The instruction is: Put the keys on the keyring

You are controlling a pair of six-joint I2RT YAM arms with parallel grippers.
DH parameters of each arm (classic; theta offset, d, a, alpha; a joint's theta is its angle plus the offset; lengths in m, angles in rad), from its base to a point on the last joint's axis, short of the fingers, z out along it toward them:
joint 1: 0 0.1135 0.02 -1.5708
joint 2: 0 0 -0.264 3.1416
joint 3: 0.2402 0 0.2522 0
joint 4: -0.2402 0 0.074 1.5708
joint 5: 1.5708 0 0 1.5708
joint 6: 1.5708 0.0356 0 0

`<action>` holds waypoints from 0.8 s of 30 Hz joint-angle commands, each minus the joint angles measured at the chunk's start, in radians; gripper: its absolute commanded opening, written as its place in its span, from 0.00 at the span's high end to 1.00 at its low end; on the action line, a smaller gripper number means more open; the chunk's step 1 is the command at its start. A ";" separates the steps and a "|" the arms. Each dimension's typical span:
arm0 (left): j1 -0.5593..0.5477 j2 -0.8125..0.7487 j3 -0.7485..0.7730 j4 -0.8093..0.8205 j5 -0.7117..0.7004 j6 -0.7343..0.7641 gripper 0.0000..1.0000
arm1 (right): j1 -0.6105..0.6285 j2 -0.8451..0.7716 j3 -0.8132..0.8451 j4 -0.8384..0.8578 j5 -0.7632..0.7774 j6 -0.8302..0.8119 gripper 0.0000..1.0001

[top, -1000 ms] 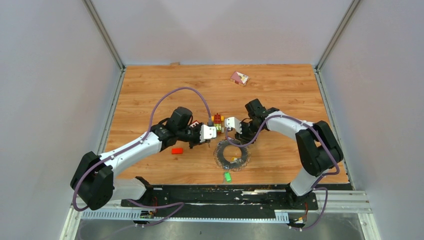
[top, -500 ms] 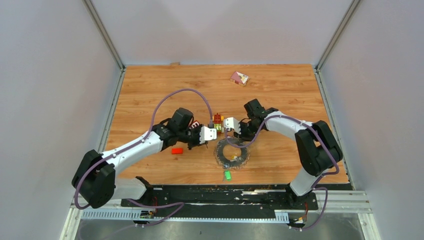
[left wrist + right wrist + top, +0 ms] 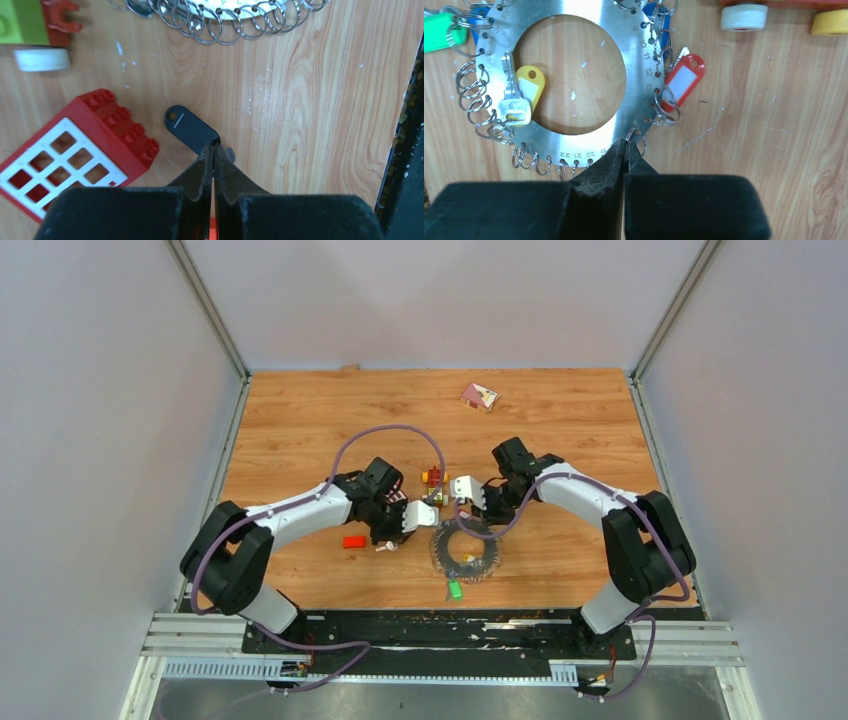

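Observation:
The keyring (image 3: 574, 135) is a flat silver disc with numbered holes and small split rings round its rim. It lies on the table (image 3: 465, 550). Yellow (image 3: 521, 95), red (image 3: 681, 80), green (image 3: 441, 32) and blue (image 3: 656, 15) keys hang on it. My right gripper (image 3: 626, 143) is shut on one split ring at the disc's far rim. A black key (image 3: 190, 129) lies on the wood just short of the keyring's rings (image 3: 220, 22). My left gripper (image 3: 214, 148) is shut, its tips at the near end of the black key.
A red-and-yellow toy car (image 3: 433, 480) stands just behind both grippers, its white wheel (image 3: 42, 59) near the left one. A red window brick (image 3: 75, 155) lies beside the left fingers. There is a small red brick (image 3: 354, 541) on the left and a pink packet (image 3: 478, 396) at the back.
My right gripper has closed from open onto a split ring. My left arm has folded inward, and its gripper has come down towards the table beside the keyring.

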 commanded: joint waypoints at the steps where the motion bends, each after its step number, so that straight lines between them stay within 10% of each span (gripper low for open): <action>1: 0.004 0.053 0.059 -0.048 -0.002 -0.005 0.94 | 0.003 -0.051 0.033 -0.080 -0.057 -0.029 1.00; 24: 0.006 -0.036 0.101 0.125 0.055 -0.008 0.45 | -0.026 -0.201 0.016 -0.102 -0.234 0.041 1.00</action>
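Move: The keys with the black fob lie right under the shut left fingers, about 2 cm below, the fob reaching forward and right. From that hand the red window box is roughly 8 cm ahead, the red brick 7 cm to the left, and the keyring's middle 14 cm to the right and 1 cm back. The right hand already grips a loop on the keyring, whose middle is some 4 cm back and 4 cm left; the keys lie about 18 cm to its left and 3 cm back. Raise the right gripper nearly 5 cm while easing it back about 2 cm, still shut on the keyring's loop, its left side tilting up slightly. Dip the left fingertips onto the keys, then slide them forward and to the right while opening the fingers about halfway, lifting a little at the end so they stand apart just over the keys and fob. ##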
